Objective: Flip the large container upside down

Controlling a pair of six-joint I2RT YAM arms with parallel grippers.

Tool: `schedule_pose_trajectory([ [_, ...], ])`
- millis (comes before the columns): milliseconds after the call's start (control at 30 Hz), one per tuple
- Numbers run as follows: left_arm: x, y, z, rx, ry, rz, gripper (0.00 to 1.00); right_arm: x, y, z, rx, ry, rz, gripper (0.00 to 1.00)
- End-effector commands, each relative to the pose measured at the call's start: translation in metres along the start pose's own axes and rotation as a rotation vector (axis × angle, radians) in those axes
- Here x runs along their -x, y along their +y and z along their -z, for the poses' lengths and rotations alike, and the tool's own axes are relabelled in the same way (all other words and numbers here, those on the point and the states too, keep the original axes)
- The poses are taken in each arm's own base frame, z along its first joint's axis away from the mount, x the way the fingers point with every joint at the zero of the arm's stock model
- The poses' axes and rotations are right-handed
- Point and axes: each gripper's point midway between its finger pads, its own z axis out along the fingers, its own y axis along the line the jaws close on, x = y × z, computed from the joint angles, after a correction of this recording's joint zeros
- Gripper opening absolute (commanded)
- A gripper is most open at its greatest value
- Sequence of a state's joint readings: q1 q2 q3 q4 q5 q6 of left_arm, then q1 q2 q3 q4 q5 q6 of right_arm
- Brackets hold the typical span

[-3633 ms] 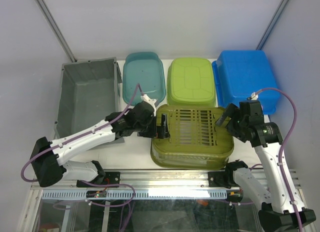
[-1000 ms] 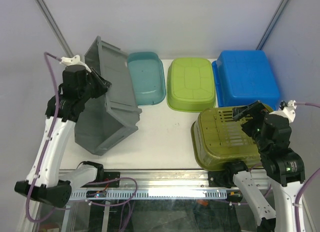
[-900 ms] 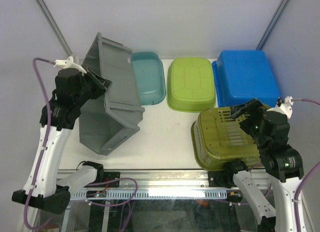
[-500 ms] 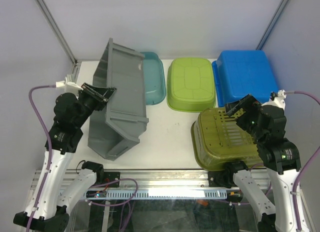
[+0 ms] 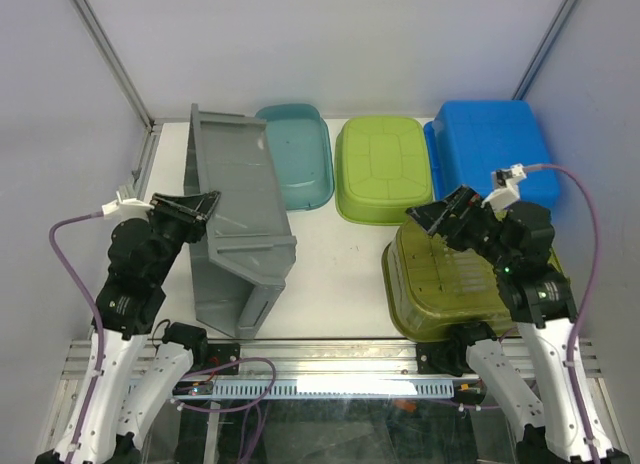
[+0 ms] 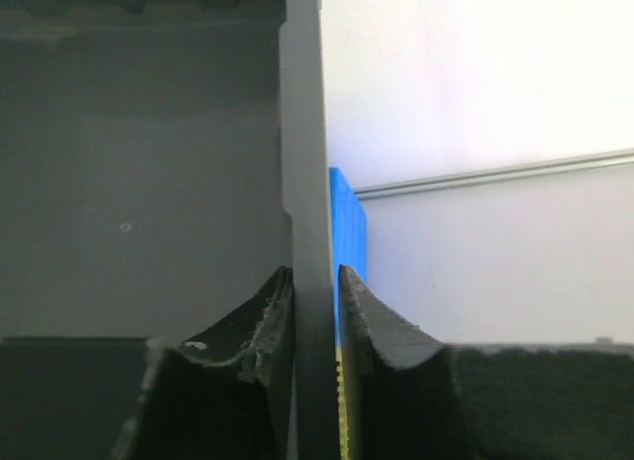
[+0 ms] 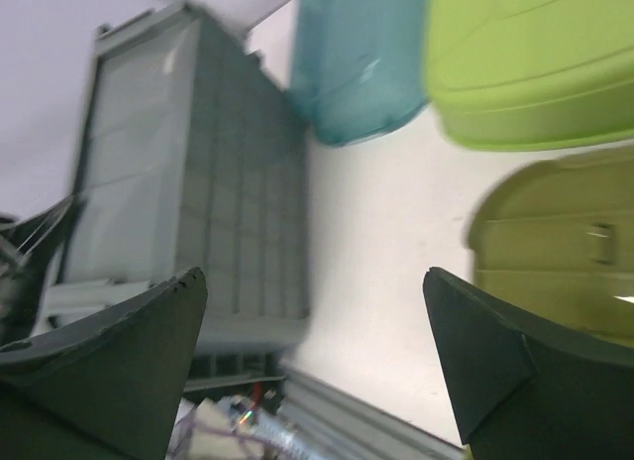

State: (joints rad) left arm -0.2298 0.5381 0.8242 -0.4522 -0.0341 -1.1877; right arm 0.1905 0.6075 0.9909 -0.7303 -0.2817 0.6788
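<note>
The large grey container (image 5: 240, 219) is tipped up on its side at the left of the table, its ribbed underside facing up and to the right. My left gripper (image 5: 203, 206) is shut on its rim; in the left wrist view the thin grey wall (image 6: 302, 133) runs straight between the two closed fingers of that gripper (image 6: 312, 274). My right gripper (image 5: 432, 212) hovers open over the olive basket, holding nothing. The right wrist view shows the right gripper (image 7: 312, 274) standing wide open, with the grey container (image 7: 178, 182) far off beyond it.
Along the back stand a teal tub (image 5: 302, 166), an overturned lime tub (image 5: 382, 167) and a blue tub (image 5: 492, 154). An overturned olive slotted basket (image 5: 450, 284) sits at the front right. The metal rail (image 5: 330, 356) lines the near edge.
The left arm has come toward the near edge, and the grey container has rolled further over with it. The right gripper has swung left above the olive basket.
</note>
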Motion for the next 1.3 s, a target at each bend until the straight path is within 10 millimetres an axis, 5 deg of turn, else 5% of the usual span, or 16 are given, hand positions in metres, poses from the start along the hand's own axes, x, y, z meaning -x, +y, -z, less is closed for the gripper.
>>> schedule_pose_trajectory([
  [0,0.041,-0.037,0.026,-0.093,-0.191,0.023,0.35,-0.016,0.071,-0.008,0.450,0.132,-0.036,0.94],
  [100,0.045,-0.014,0.033,0.019,-0.217,-0.019,0.64,-0.022,0.092,-0.012,0.546,0.151,-0.064,0.94],
  [267,0.065,0.018,0.059,0.223,-0.307,-0.113,0.81,-0.066,0.140,-0.028,0.613,0.273,-0.002,0.95],
  [400,0.077,0.031,0.073,0.352,-0.330,-0.210,0.83,-0.128,0.175,-0.052,0.591,0.432,0.068,0.95],
  [533,0.077,0.049,0.080,0.479,-0.304,-0.270,0.84,-0.158,0.192,-0.079,0.545,0.531,0.087,0.90],
  [700,0.072,0.069,0.084,0.562,-0.267,-0.305,0.85,-0.161,0.219,-0.093,0.594,0.550,0.085,0.82],
  [1100,0.070,0.076,0.082,0.576,-0.253,-0.330,0.85,-0.199,0.259,-0.122,0.670,0.728,-0.011,0.69],
  [1267,0.067,0.078,0.079,0.584,-0.230,-0.358,0.84,-0.207,0.277,-0.118,0.752,0.783,-0.001,0.51],
])
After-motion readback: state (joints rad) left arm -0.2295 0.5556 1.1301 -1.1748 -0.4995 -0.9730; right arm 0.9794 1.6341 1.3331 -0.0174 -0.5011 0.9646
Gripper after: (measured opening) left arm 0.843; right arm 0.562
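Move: At the left hand, pinched between its fingers, is already the upper rim of the large container, which stands on its side; the container's middle lies about 8 cm right, 2 cm ahead and 15 cm below. From the right hand that middle is roughly 39 cm left, 5 cm ahead and 14 cm lower. Near the right hand's way, the teal tray lies some 33 cm left and 36 cm ahead of it, the green container about 6 cm left and 30 cm ahead, both some 25 cm down. Opening wide off the rim, the left hand moves about 10 cm left and 8 cm back, sinking slightly, while its wrist rolls left side up and tips down some 40 degrees. Meanwhile the right hand sweeps about 35 cm left across the table to the upper edge of the container's ribbed bottom, turning some 50 degrees counter-clockwise and partly closing its wide-open fingers as it comes up to that edge. ##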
